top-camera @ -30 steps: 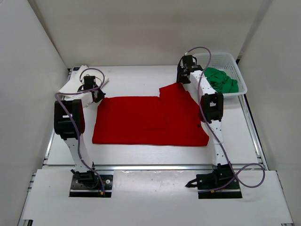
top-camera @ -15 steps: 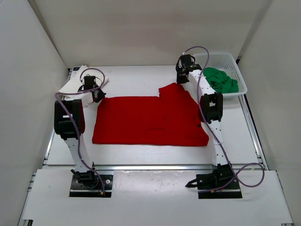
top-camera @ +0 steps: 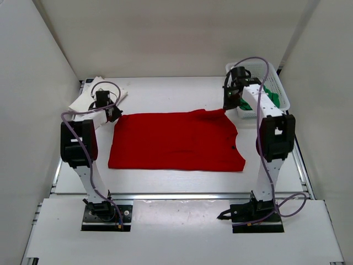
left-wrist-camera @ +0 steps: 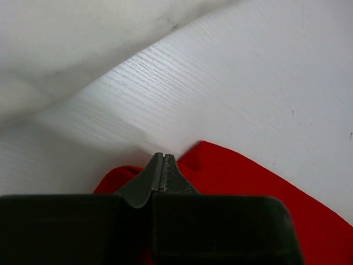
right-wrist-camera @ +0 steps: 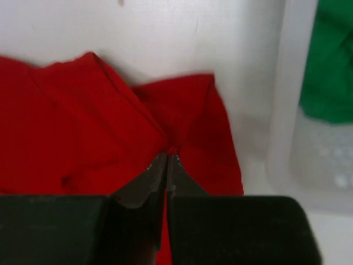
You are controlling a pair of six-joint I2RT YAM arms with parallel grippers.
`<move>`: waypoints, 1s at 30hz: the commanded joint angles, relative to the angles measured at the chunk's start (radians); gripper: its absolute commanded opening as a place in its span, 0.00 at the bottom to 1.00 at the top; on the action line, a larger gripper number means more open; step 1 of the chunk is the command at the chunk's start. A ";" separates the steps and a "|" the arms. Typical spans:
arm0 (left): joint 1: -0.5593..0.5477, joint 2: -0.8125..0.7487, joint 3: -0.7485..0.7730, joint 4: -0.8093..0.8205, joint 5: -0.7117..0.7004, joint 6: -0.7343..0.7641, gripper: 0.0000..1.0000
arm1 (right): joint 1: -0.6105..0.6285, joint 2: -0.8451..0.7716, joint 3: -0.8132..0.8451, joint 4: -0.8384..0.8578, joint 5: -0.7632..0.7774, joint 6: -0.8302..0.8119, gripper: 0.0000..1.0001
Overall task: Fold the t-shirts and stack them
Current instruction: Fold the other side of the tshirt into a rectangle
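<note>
The red t-shirt [top-camera: 176,141] lies spread mostly flat mid-table. My left gripper [top-camera: 113,113] is shut at its far left corner; in the left wrist view the closed tips [left-wrist-camera: 164,157] sit with red cloth [left-wrist-camera: 259,187] gathered up on both sides. At the far right corner, next to the basket, my right gripper [top-camera: 226,106] is shut on a pinch of the cloth [right-wrist-camera: 71,121], which shows red at the tips [right-wrist-camera: 166,157]. The white t-shirt [top-camera: 91,91] lies folded at the far left, just beyond the left gripper [left-wrist-camera: 83,44]. The green t-shirt [top-camera: 274,98] is bunched in the basket [right-wrist-camera: 331,61].
A white plastic lattice basket [top-camera: 274,66] stands at the far right, its wall [right-wrist-camera: 284,110] close beside the right gripper. White walls close the table in on the left, right and back. Bare table shows beyond the red shirt.
The right gripper shut on the red shirt's raised far right part and moved right toward the basket, lifting that part off the table. The left gripper stayed put.
</note>
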 commanded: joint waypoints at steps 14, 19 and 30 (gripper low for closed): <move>0.064 -0.331 -0.250 0.058 0.025 -0.015 0.00 | 0.049 -0.644 -0.740 0.320 0.142 0.128 0.00; 0.106 -0.393 -0.336 0.077 0.061 -0.038 0.00 | 0.064 -0.758 -0.864 0.331 0.171 0.148 0.00; 0.104 -0.328 -0.356 0.035 0.090 -0.015 0.00 | 0.119 -1.010 -1.156 0.394 0.216 0.252 0.00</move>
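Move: Both closed grippers already hold the red t-shirt's far edge. Its near right corner lies about 28 cm back and 6 cm right of the right gripper, some 9 cm lower; the dark neck tag is about 17 cm back and 3 cm right of that gripper, and the basket 12 cm ahead, 21 cm right. The near left corner is roughly 28 cm straight back from the left gripper; the folded white t-shirt is 8 cm ahead and 11 cm left of it. Sweep the right gripper back about 21 cm over the red shirt, keeping the pinched far edge, dipping slightly, lifting midway, then lowering as it nears the near edge; let the wrist turn a little clockwise. Bring the left gripper back some 8 cm with its corner still pinched, arching up about 4 cm and halfway down again. ##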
